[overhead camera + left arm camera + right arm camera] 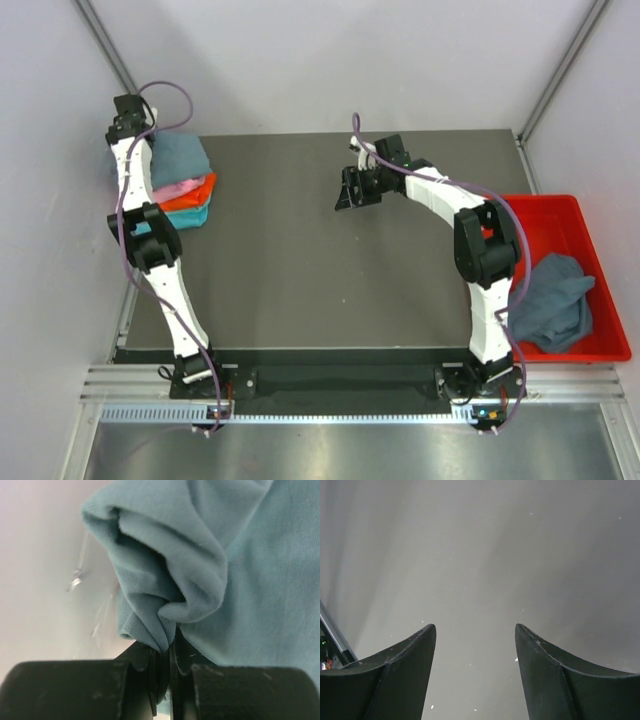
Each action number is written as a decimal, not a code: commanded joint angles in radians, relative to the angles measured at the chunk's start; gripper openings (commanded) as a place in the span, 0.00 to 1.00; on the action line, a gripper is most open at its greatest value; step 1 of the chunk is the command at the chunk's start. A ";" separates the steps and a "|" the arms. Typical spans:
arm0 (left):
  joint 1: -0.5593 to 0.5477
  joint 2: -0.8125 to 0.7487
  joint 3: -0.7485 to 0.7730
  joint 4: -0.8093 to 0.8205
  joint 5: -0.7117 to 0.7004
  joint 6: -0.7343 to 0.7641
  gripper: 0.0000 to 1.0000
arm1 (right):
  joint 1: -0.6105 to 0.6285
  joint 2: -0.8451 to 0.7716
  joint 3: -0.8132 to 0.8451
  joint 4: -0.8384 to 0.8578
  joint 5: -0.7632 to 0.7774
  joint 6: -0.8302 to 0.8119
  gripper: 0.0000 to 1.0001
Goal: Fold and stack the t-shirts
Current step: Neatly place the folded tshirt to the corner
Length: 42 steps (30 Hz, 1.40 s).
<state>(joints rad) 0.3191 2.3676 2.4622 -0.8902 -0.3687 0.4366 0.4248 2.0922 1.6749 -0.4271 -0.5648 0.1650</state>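
Note:
At the table's far left corner lies a stack of folded t-shirts: a slate blue-grey one [183,155] on top, then pink [187,186], orange [196,198] and teal [191,215]. My left gripper [130,127] is at the stack's far left edge. In the left wrist view this gripper [170,646] is shut on a bunched fold of the blue-grey t-shirt [240,570]. My right gripper [347,195] hovers over the table's back middle. It is open [475,630], with only bare table between its fingers. Another blue-grey t-shirt [552,300] lies crumpled in the red tray.
The shallow red tray [600,250] sits off the table's right edge, beside the right arm. The dark table top [300,270] spreads between the two arms. Pale walls close in on the left, back and right; the stack lies close to the left wall [40,580].

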 commanded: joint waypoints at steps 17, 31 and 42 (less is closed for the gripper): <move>-0.060 0.073 -0.055 0.289 -0.105 0.076 0.00 | 0.046 -0.077 -0.014 0.007 0.025 -0.041 0.65; -0.083 -0.011 -0.092 0.350 -0.161 0.012 0.71 | 0.066 -0.032 0.031 0.011 0.020 -0.030 0.65; -0.308 -0.309 -0.267 0.390 0.001 0.024 0.81 | 0.078 -0.023 0.031 0.014 0.019 -0.032 0.65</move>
<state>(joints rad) 0.0998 2.1464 2.2120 -0.5594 -0.4210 0.4419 0.4793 2.0789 1.6634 -0.4347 -0.5426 0.1486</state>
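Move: The left gripper still pinches the bunched far-left edge of the folded blue t-shirt, whose middle lies about 12 cm right, 2 cm back and 4 cm down. The pile it goes onto has the pink t-shirt on top, some 13 cm right, 6 cm back and 6 cm down, with the orange and turquoise ones under it, about 7 and 8 cm back. From the right gripper, the pink t-shirt is about 43 cm left and 3 cm ahead, roughly level. Lower the left gripper about 4 cm beside the wall with the blue t-shirt's edge still pinched, then draw that edge some 4 cm forward to the pile's far-left corner. Open the fingers wide there to let go, then lift and swing right, about 12 cm up and 10 cm across, tipping the fingers up. Let the empty right gripper ease 2 cm back and left. ##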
